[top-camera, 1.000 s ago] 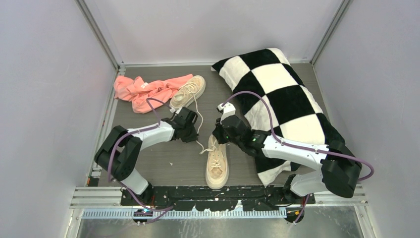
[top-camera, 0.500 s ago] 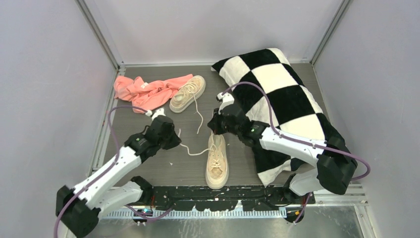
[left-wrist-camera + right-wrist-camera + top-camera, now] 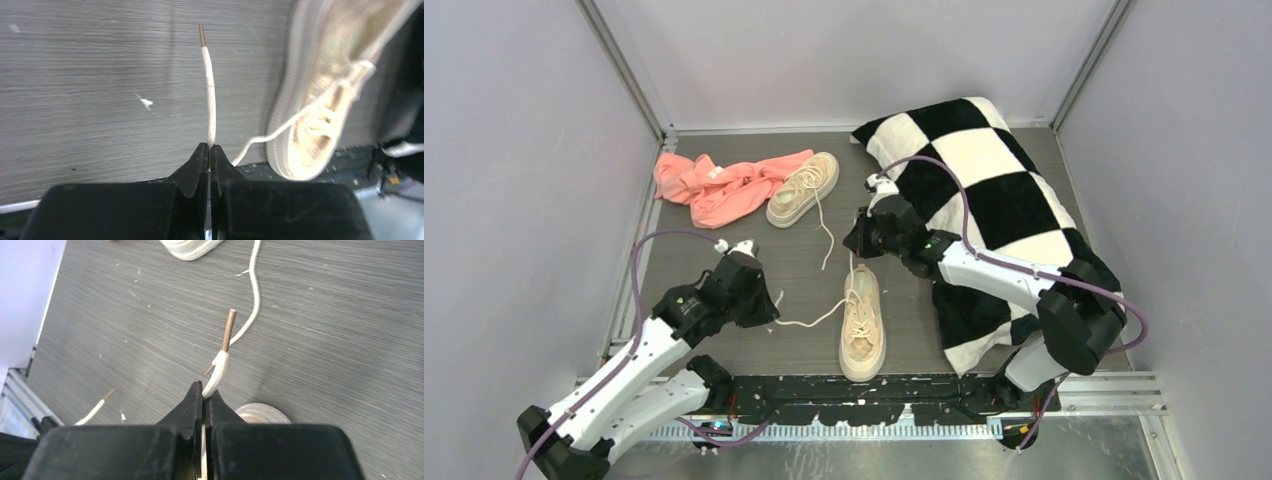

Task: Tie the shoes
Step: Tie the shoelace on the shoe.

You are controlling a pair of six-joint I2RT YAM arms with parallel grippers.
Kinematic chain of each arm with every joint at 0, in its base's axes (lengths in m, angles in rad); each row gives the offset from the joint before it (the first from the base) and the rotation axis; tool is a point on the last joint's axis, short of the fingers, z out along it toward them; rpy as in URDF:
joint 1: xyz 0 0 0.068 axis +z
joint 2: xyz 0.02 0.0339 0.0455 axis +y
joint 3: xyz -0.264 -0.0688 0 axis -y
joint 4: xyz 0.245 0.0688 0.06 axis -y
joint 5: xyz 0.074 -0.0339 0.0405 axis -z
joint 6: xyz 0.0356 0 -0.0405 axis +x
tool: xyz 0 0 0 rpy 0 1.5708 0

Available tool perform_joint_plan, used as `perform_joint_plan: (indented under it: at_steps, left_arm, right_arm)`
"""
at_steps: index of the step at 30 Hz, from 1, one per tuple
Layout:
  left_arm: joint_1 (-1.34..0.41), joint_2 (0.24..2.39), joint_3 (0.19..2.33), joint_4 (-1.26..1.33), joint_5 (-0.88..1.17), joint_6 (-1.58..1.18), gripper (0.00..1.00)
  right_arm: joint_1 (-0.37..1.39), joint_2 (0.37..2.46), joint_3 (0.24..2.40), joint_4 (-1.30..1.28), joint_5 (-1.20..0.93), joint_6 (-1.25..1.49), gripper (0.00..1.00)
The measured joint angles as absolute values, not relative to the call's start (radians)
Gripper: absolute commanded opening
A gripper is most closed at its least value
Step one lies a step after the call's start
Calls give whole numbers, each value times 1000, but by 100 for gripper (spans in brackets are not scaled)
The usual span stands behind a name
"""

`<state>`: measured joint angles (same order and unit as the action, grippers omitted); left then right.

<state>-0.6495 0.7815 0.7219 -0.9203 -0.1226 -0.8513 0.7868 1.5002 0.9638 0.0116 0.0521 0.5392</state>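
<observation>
One beige shoe (image 3: 862,322) lies near the front edge; in the left wrist view this near shoe (image 3: 320,100) is at the right. The other shoe (image 3: 804,188) rests at the back, against the pink cloth. My left gripper (image 3: 764,305) is shut on one cream lace (image 3: 809,322) of the near shoe, left of it. In the left wrist view, the left gripper (image 3: 209,147) pinches the lace (image 3: 210,90), whose brown tip pokes out beyond it. My right gripper (image 3: 856,245), just behind that shoe, is shut on its other lace. The right wrist view shows the right gripper (image 3: 204,390) with that lace end (image 3: 220,367) sticking out.
A pink cloth (image 3: 719,185) lies at the back left. A black-and-white checkered pillow (image 3: 994,200) fills the right side, under my right arm. The far shoe's loose lace (image 3: 826,240) trails toward the middle. Walls close in three sides, and a black rail (image 3: 874,390) runs along the front.
My left gripper shut on the lace and drew back to the near left, pulling it out sideways. The right gripper moved slightly farther back, still holding its lace.
</observation>
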Motion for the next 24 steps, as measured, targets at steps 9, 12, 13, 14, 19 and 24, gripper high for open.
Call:
perform_joint_plan:
  at_steps: [9,12,13,14,19,24]
  left_arm:
    - [-714,688,800,-857,67,-767,0]
    - [-746,729,830,-825,94,-751,0]
    - [-760,744,838,-817,99,-749,0]
    - [-773,760,847,-807,99,-746,1]
    - [-815,867,893,-730,110,-715,1]
    - [-819,1003,947,-602,140,-677,1]
  right_arm:
    - [913,1724,1184,31,-117,541,39]
    - [946,1804,1244,14,-152,557,62]
    - [947,1809,1245,1,-156,561,64]
    - [941,1807,1242,-20,-157,559,65]
    - [831,1678,1170,-68,-137,572,68]
    - [672,1384,1020,-115,-88,623,72]
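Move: The shoe being tied, with both hands holding ends of its lace, lies about 18 cm to the right of the left hand, some 3 cm ahead and 7 cm lower. From the right hand, the shoe is around 13 cm back, 2 cm to the right and 9 cm below. The other shoe's loose lace end lies level with the right hand, about 6 cm to its left and 12 cm down; the other shoe is 16 cm ahead and 11 cm left. Leftward first, the right hand carries its lace end about 12 cm, drawing back slightly, opens its fingers there to let the end go, then swings back right some 15 cm, rising and easing forward with fingers open. Meanwhile the left hand keeps its pinch on the other end, lifts it and brings it right about 12 cm towards the shoe, turning clockwise. ##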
